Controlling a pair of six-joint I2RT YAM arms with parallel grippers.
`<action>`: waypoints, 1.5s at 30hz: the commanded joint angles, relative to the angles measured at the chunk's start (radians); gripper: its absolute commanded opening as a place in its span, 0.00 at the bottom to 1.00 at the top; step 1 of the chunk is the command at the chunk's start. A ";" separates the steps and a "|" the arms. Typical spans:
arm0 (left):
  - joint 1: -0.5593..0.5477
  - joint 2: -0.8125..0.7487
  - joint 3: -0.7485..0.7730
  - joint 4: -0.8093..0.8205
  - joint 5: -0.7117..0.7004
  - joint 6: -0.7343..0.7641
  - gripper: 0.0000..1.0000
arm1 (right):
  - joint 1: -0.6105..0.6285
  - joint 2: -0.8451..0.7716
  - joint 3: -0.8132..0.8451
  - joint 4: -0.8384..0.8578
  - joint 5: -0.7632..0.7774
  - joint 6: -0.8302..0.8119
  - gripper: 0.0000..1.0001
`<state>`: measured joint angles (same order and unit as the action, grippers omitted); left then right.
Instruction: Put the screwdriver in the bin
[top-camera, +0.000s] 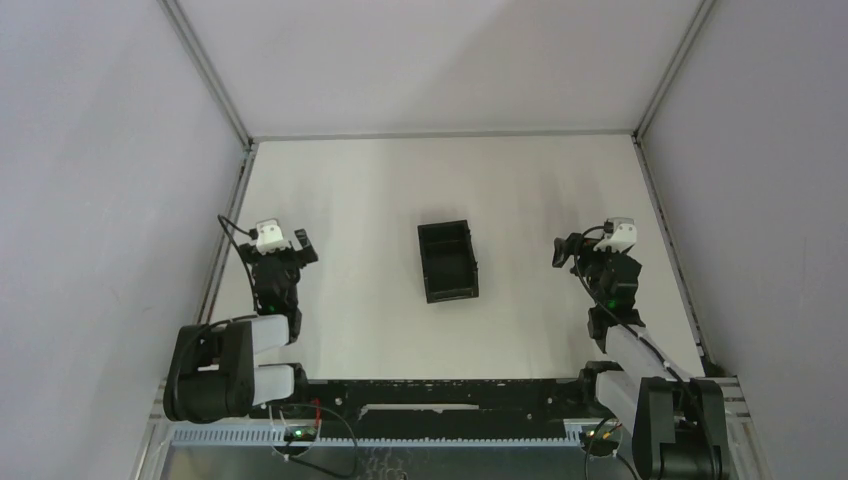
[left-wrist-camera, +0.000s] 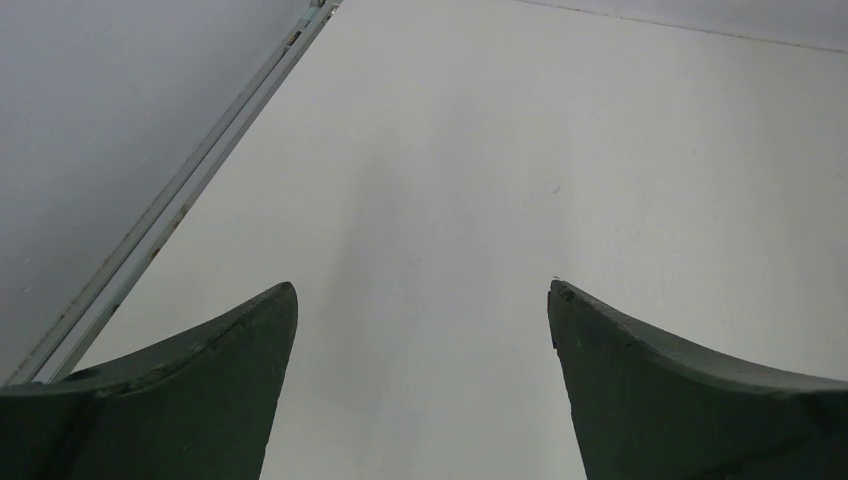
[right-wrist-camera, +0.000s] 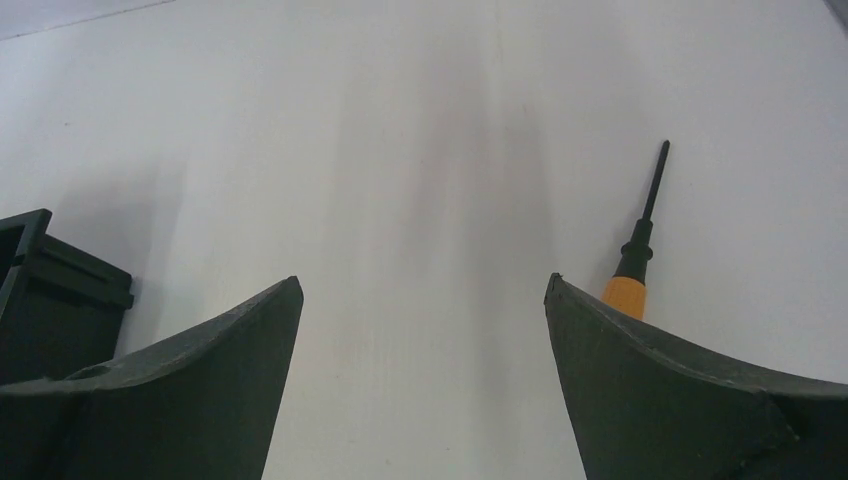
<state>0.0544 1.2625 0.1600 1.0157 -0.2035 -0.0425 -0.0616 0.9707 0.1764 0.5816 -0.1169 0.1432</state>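
Note:
The black bin (top-camera: 447, 262) sits on the white table in the middle of the top view, and its corner shows at the left edge of the right wrist view (right-wrist-camera: 50, 300). The screwdriver (right-wrist-camera: 640, 250) lies on the table in the right wrist view, with its orange handle partly behind my right finger (right-wrist-camera: 680, 390) and its dark shaft pointing away. I cannot make it out in the top view. My right gripper (right-wrist-camera: 420, 285) is open and empty, to the right of the bin (top-camera: 585, 252). My left gripper (left-wrist-camera: 422, 290) is open and empty over bare table, to the left of the bin (top-camera: 285, 250).
Grey enclosure walls with metal corner rails (top-camera: 225, 250) border the table on the left, back and right. The left rail also shows in the left wrist view (left-wrist-camera: 180, 200). The arm bases and a black bar (top-camera: 440, 390) run along the near edge.

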 joint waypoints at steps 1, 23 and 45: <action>-0.005 -0.008 0.034 0.034 -0.001 0.021 1.00 | 0.008 0.000 0.006 0.029 0.029 0.007 1.00; -0.005 -0.008 0.034 0.034 -0.002 0.021 1.00 | -0.078 0.412 0.800 -1.285 0.277 0.204 0.98; -0.004 -0.008 0.035 0.034 -0.002 0.021 1.00 | -0.129 0.843 0.955 -1.159 0.277 0.117 0.38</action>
<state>0.0544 1.2625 0.1600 1.0157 -0.2035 -0.0425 -0.1799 1.7958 1.1160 -0.5751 0.1341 0.2855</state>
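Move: The screwdriver's orange handle lies about 8 cm to the right of the right hand, 2 cm ahead and some 9 cm below; its blade points forward and a little right. The bin stands roughly 25 cm to the right hand's left, about 1 cm back and 8 cm below. From the idle left hand, the handle is some 67 cm to the right, level with it fore and aft and about 10 cm below. Lift the right hand about 6 cm while swinging right, then lower it some 15 cm onto the screwdriver's handle, dipping back and then forward again on the way down. Tip the fingers down about 60 degrees, turning them some 25 degrees clockwise to line up with the handle. Start with them wide open, then close them to about half around the handle near the table. ##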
